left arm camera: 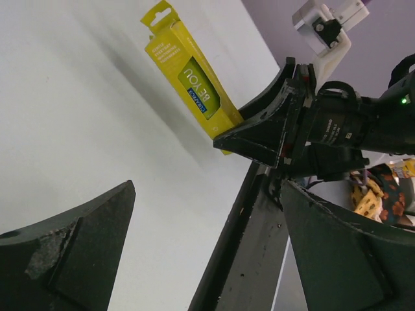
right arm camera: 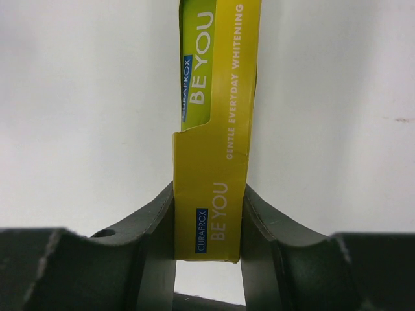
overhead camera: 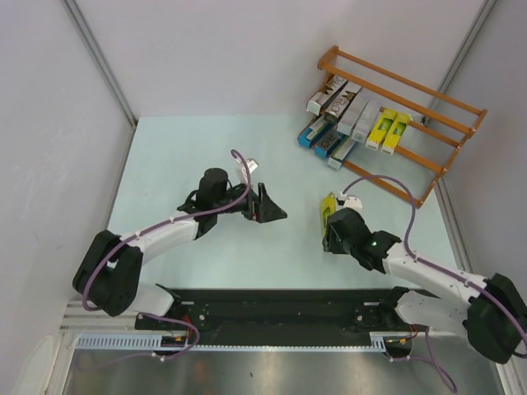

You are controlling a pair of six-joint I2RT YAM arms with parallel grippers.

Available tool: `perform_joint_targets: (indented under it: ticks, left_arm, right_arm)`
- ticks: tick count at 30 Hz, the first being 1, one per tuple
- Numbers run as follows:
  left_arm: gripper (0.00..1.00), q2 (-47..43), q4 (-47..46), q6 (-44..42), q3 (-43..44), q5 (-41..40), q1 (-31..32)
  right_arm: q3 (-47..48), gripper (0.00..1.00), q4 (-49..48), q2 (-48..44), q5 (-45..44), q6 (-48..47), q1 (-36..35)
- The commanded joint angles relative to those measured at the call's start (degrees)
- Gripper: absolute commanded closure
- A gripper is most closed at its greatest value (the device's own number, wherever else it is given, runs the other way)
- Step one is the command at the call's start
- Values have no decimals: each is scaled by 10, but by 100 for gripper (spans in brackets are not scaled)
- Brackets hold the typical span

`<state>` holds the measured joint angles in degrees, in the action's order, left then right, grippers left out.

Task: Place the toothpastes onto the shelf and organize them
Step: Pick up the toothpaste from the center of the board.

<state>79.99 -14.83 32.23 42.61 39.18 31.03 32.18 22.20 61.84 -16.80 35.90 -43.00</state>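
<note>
The shelf (overhead camera: pixel 405 81), an orange-brown wooden rack, stands at the far right of the table. Silver-grey toothpastes (overhead camera: pixel 356 115), blue ones (overhead camera: pixel 317 132) and two yellow ones (overhead camera: pixel 387 127) lie side by side on its rails. My right gripper (overhead camera: pixel 331 224) (right arm camera: pixel 209 194) is shut on the near end of another yellow toothpaste carton (right arm camera: pixel 217 97) (overhead camera: pixel 328 206), both fingers pressed against its sides. The left wrist view shows that carton (left arm camera: pixel 188 78) sticking up out of the right gripper above the table. My left gripper (overhead camera: pixel 276 204) (left arm camera: pixel 207 253) hangs open and empty at mid-table, left of the carton.
Grey walls close in the pale table (overhead camera: pixel 189 148) on the left, back and right. A black mounting rail (overhead camera: pixel 272 317) runs along the near edge between the arm bases. A purple cable (overhead camera: pixel 387 183) loops from the right arm toward the shelf's front corner.
</note>
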Motion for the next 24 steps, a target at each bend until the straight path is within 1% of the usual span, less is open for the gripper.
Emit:
perform_joint_targets:
  ticks: [1, 3, 4, 6, 7, 8, 9, 10, 12, 13, 14, 15, 17, 24]
  left_arm:
    - [0, 10, -153, 65, -20, 76, -10]
    - [0, 25, -193, 86, -26, 99, -10]
    - [0, 33, -245, 117, -29, 106, -10]
    - [0, 47, -305, 150, -38, 127, -10]
    - [0, 67, -376, 195, -41, 135, -10]
    - [0, 78, -415, 220, -46, 148, -9]
    - [0, 93, -458, 246, -48, 155, -10]
    - [0, 123, -557, 310, -51, 159, -9]
    - [0, 162, -674, 385, -50, 166, -9]
    - [0, 208, -794, 465, -47, 165, -8]
    - [0, 224, -842, 496, -35, 170, -8]
    - [0, 234, -840, 509, -27, 168, -6]
    - [0, 242, -841, 499, -25, 163, 3]
    - [0, 217, -840, 456, -34, 148, 25]
  right_arm:
    - [-7, 67, -39, -87, 27, -19, -2]
    - [-12, 67, -57, -121, 51, -28, -2]
    - [-17, 67, -63, -154, 80, -31, -1]
    - [-19, 67, -86, -182, 115, -35, -1]
    - [-22, 68, -94, -211, 147, -35, -2]
    - [-23, 68, -111, -223, 162, -30, -2]
    - [-24, 69, -118, -236, 195, -28, -3]
    - [-26, 71, -125, -246, 206, -23, -3]
    - [-35, 71, -154, -271, 242, -15, -5]
    - [-38, 71, -162, -276, 252, -13, -5]
    - [-43, 71, -174, -284, 258, -11, -7]
    - [-44, 71, -177, -285, 265, -7, -7]
    - [-47, 71, -182, -281, 269, -5, -9]
    - [-52, 71, -191, -263, 269, -4, -14]
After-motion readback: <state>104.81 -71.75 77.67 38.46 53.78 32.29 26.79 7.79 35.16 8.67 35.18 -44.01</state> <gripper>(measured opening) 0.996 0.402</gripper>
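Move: The yellow toothpaste is already off the table, pinched near its near end by the right hand; its middle lies about 5 cm ahead of that hand point and 4 cm above. The left hand's open fingers, where it is being taken, are some 15 cm to the right hand's left, 5 cm ahead and 10 cm higher. The white box ending the lower shelf row is roughly 27 cm ahead, 3 cm right. From the left hand, the toothpaste lies about 15 cm right, level fore and aft, 6 cm lower. The toothpaste, still pinched, is carried up about 13 cm by the right hand, which also goes some 7 cm left and 4–5 cm back towards the left gripper, rolling its left side up some 35 degrees and swinging counter-clockwise. The left hand edges 4–5 cm right to meet it, first rising about 3 cm and then sinking back, its wide-open fingers tilting up. ##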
